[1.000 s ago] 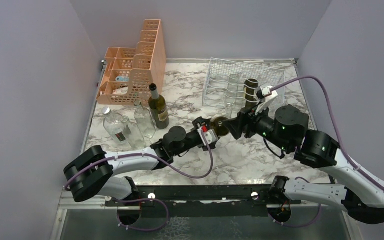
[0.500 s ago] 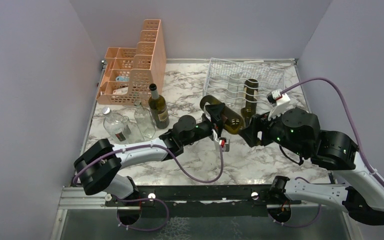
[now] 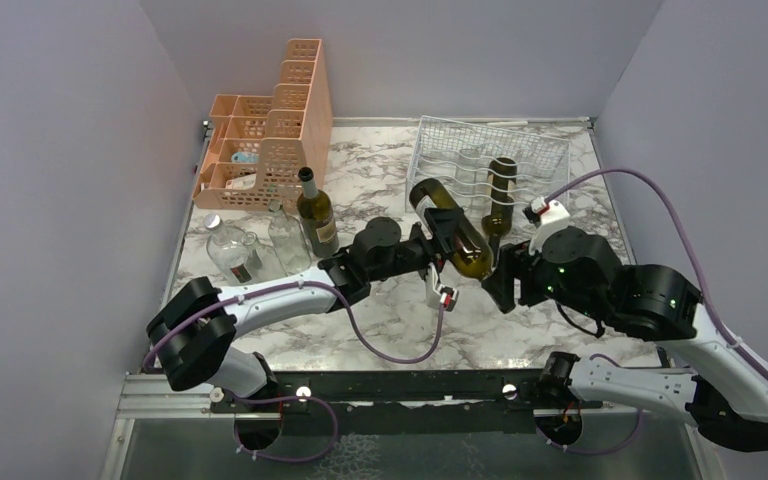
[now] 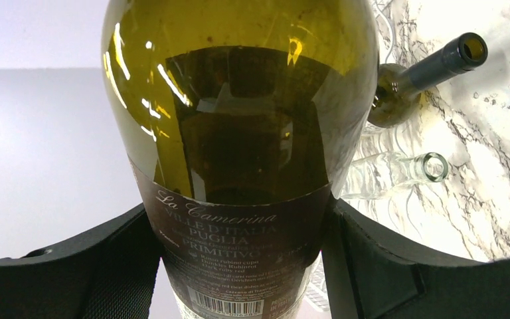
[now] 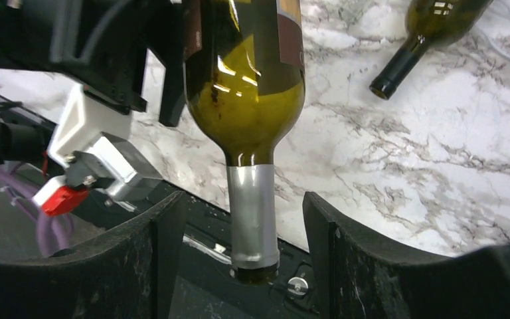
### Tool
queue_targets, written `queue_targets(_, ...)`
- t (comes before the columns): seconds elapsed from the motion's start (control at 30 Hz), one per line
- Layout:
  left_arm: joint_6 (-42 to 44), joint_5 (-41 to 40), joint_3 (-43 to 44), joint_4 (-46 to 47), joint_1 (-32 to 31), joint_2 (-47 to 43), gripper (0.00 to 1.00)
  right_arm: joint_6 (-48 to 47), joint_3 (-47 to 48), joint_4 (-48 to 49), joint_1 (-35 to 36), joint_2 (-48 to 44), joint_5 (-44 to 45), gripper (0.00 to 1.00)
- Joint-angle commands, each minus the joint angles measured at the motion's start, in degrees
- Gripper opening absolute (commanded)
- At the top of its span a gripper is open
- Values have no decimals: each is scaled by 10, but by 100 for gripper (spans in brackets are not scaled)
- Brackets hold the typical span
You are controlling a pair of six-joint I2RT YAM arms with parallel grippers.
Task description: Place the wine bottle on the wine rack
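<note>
The wine bottle (image 3: 450, 232) is dark green with a dark label and a silver-capped neck. It hangs tilted over the table, base toward the wine rack (image 3: 535, 150). My left gripper (image 3: 436, 243) is shut on its labelled body (image 4: 239, 166), with a finger (image 4: 116, 259) on either side. The neck (image 5: 252, 212) points down between the spread fingers (image 5: 335, 246) of my right gripper (image 3: 501, 283), with a gap on both sides. The rack is a silvery wire frame at the back right.
A second green bottle (image 3: 501, 190) lies on the rack's front, neck toward me, beside a clear bottle (image 4: 398, 174). A green bottle (image 3: 315, 212) and clear bottles (image 3: 235, 250) stand at left before a peach organizer (image 3: 270, 130).
My left arm has carried the bottle up and back toward the rack, swinging its base to point at it. My right gripper has drawn back toward the near side, off the bottle's body.
</note>
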Motion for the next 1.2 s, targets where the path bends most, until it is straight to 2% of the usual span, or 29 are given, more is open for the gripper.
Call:
queue_targets(0.0, 61, 37, 49, 4, 0, -39, 0, 16, -36, 15, 3, 16, -12, 66)
queue_targets(0.4, 80, 46, 58, -27, 0, -52, 0, 47, -109, 98, 3, 39, -41, 56)
queue_targets(0.63, 76, 32, 67, -39, 0, -47, 0, 75, -137, 110, 3, 46, -26, 45)
queue_targets(0.8, 68, 27, 70, -42, 0, -47, 0, 90, -146, 109, 3, 41, -11, 25)
queue_targets(0.9, 62, 23, 70, -43, 0, -47, 0, 92, -145, 108, 3, 36, 5, 6)
queue_targets(0.97, 54, 18, 70, -43, 0, -45, 0, 93, -142, 108, 3, 30, 18, 1)
queue_targets(1.0, 52, 13, 69, -42, 0, -45, 5, 93, -140, 109, 3, 27, 25, 1)
queue_targets(1.03, 50, 8, 67, -42, 0, -43, 17, 94, -137, 108, 3, 25, 33, 1)
queue_targets(1.07, 49, 3, 64, -42, 0, -43, 42, 95, -134, 108, 3, 22, 45, 1)
queue_targets(1.1, 47, 1, 60, -41, 0, -43, 57, 96, -132, 109, 3, 18, 55, 1)
queue_targets(1.13, 44, 0, 57, -40, 0, -42, 67, 98, -128, 109, 3, 15, 67, 1)
queue_targets(1.17, 42, 0, 54, -40, 0, -41, 91, 102, -125, 108, 2, 12, 82, 1)
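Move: The wine bottle, held by its body in the left fingers, points its neck back and to the right. The neck lies about 8 cm below the right hand, 3 cm to its left and 1 cm ahead; the left gripper is some 12 cm ahead and 12 cm left. The dark bottle on the rack lies roughly 27 cm ahead, 5 cm right and 20 cm lower; the rack's middle is some 8 cm beyond that bottle. From the left hand, the neck is about 11 cm back, 9 cm right and 5 cm lower. Downward about 8 cm and some 3 cm to its left, the right hand drops onto the held wine bottle's neck, tipping about 10 degrees further down while its open fingers close. They pinch the neck just below the shoulder, and the hand then stays there. The left hand keeps its grip on the body, easing only about a centimetre back and up. ##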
